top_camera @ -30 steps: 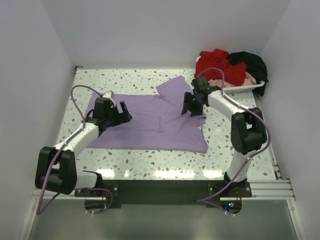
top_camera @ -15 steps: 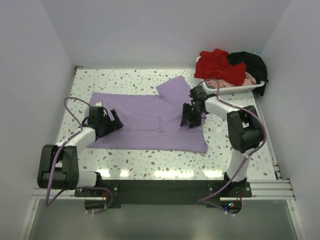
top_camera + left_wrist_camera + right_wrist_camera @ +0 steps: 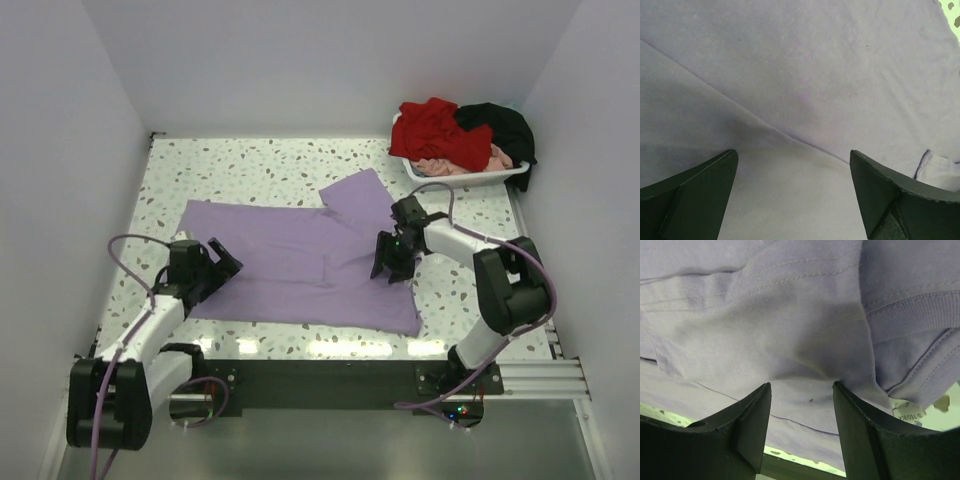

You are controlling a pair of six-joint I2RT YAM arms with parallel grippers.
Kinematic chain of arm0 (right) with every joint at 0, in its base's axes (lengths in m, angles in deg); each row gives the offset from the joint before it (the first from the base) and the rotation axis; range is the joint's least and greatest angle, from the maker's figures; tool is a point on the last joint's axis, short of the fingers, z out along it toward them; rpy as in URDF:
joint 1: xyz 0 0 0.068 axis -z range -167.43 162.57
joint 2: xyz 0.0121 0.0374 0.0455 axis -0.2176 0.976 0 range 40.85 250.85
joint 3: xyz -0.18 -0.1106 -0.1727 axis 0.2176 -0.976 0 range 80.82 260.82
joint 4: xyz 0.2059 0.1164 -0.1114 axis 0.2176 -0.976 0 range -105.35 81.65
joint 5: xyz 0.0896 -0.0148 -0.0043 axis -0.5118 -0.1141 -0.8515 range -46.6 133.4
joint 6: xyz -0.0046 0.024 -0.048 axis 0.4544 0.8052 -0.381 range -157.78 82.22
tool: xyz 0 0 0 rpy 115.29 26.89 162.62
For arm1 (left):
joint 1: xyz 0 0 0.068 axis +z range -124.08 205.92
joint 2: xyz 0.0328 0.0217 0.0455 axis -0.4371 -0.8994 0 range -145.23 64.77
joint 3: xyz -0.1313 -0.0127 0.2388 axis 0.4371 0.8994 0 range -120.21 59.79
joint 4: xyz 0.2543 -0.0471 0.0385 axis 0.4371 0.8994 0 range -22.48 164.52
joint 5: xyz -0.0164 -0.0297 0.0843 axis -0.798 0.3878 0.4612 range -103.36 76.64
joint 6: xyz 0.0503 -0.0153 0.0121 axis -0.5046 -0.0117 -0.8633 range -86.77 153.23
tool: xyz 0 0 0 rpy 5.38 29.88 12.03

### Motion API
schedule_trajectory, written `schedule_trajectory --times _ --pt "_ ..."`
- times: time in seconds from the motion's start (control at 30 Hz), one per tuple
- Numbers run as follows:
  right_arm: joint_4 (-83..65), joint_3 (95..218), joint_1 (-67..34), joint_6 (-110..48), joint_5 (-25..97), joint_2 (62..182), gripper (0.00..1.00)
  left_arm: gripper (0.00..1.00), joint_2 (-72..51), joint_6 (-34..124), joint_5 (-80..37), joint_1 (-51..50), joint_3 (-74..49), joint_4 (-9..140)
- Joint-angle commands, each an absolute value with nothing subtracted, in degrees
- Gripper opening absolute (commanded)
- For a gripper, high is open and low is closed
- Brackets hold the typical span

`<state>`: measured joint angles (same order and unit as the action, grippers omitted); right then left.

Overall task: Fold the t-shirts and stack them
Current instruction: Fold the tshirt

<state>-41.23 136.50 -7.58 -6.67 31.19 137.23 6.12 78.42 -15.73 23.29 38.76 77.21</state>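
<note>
A large lavender t-shirt (image 3: 290, 260) lies spread flat on the speckled table, one sleeve (image 3: 355, 195) pointing to the far side. My left gripper (image 3: 215, 268) rests on its left part, jaws wide open, with only smooth cloth (image 3: 805, 75) between the fingers (image 3: 792, 155). My right gripper (image 3: 390, 262) is on the shirt's right side near the collar, jaws apart, with cloth (image 3: 790, 315) bunched against the fingertips (image 3: 801, 385). Red (image 3: 435, 130), black (image 3: 500, 125) and pale pink (image 3: 455, 165) t-shirts are heaped at the back right.
The heap sits in a white tray (image 3: 470, 180) against the right wall. White walls close the table on the left, back and right. A size label (image 3: 905, 412) shows at the collar. The speckled table (image 3: 250, 165) lies bare beyond the shirt.
Both arms have drawn back toward the near edge, and the lavender shirt has slid that way with them. The left gripper has stayed near the middle of the shirt's left part.
</note>
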Motion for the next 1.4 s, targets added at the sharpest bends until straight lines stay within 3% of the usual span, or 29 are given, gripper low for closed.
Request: schedule_trajectory --times 0.0,0.3,0.57,0.93,1.37 --pt "-45.8 131.6 -7.6 -5.3 32.8 134.0 0.57 0.99 11.8 83.6 -15.6 23.6 42.3 88.3" --pt "-47.6 128.1 -9.7 -4.4 32.4 125.8 0.57 0.99 21.3 86.8 -15.4 21.1 40.6 93.4" --pt "-57.2 144.3 -9.5 -6.1 36.9 121.9 0.61 1.00 18.7 78.3 -10.0 21.2 27.5 94.4" --pt "-55.5 175.6 -8.1 -12.4 45.5 145.1 0.58 1.00 -1.7 67.8 -9.8 21.9 11.1 83.0" --pt "-45.2 195.2 -5.4 -16.0 50.3 166.5 0.56 1.00 -17.6 63.2 -11.3 24.9 0.6 79.6"
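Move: The t-shirt lies flat under both my hands, my fingertips down on the cloth. Its far-left corner is about 20 cm ahead of my left hand and 12 cm to its left; the near edge runs some 15 cm behind that hand. The spread sleeve lies roughly 22 cm ahead of my right hand and 9 cm left, the collar label 3 cm back and 5 cm right, and the laundry bin about 37 cm ahead and 17 cm right. I keep both half-turned-down hands on the cloth and drag the t-shirt straight back about 5 cm, then lift off and swing forward: my left hand rises and goes about 18 cm towards the far-left corner, my right arcs higher, nearly 30 cm forward, sinking again over the sleeve. Both tip their fingers outward; left stays wide open, right about half open. ##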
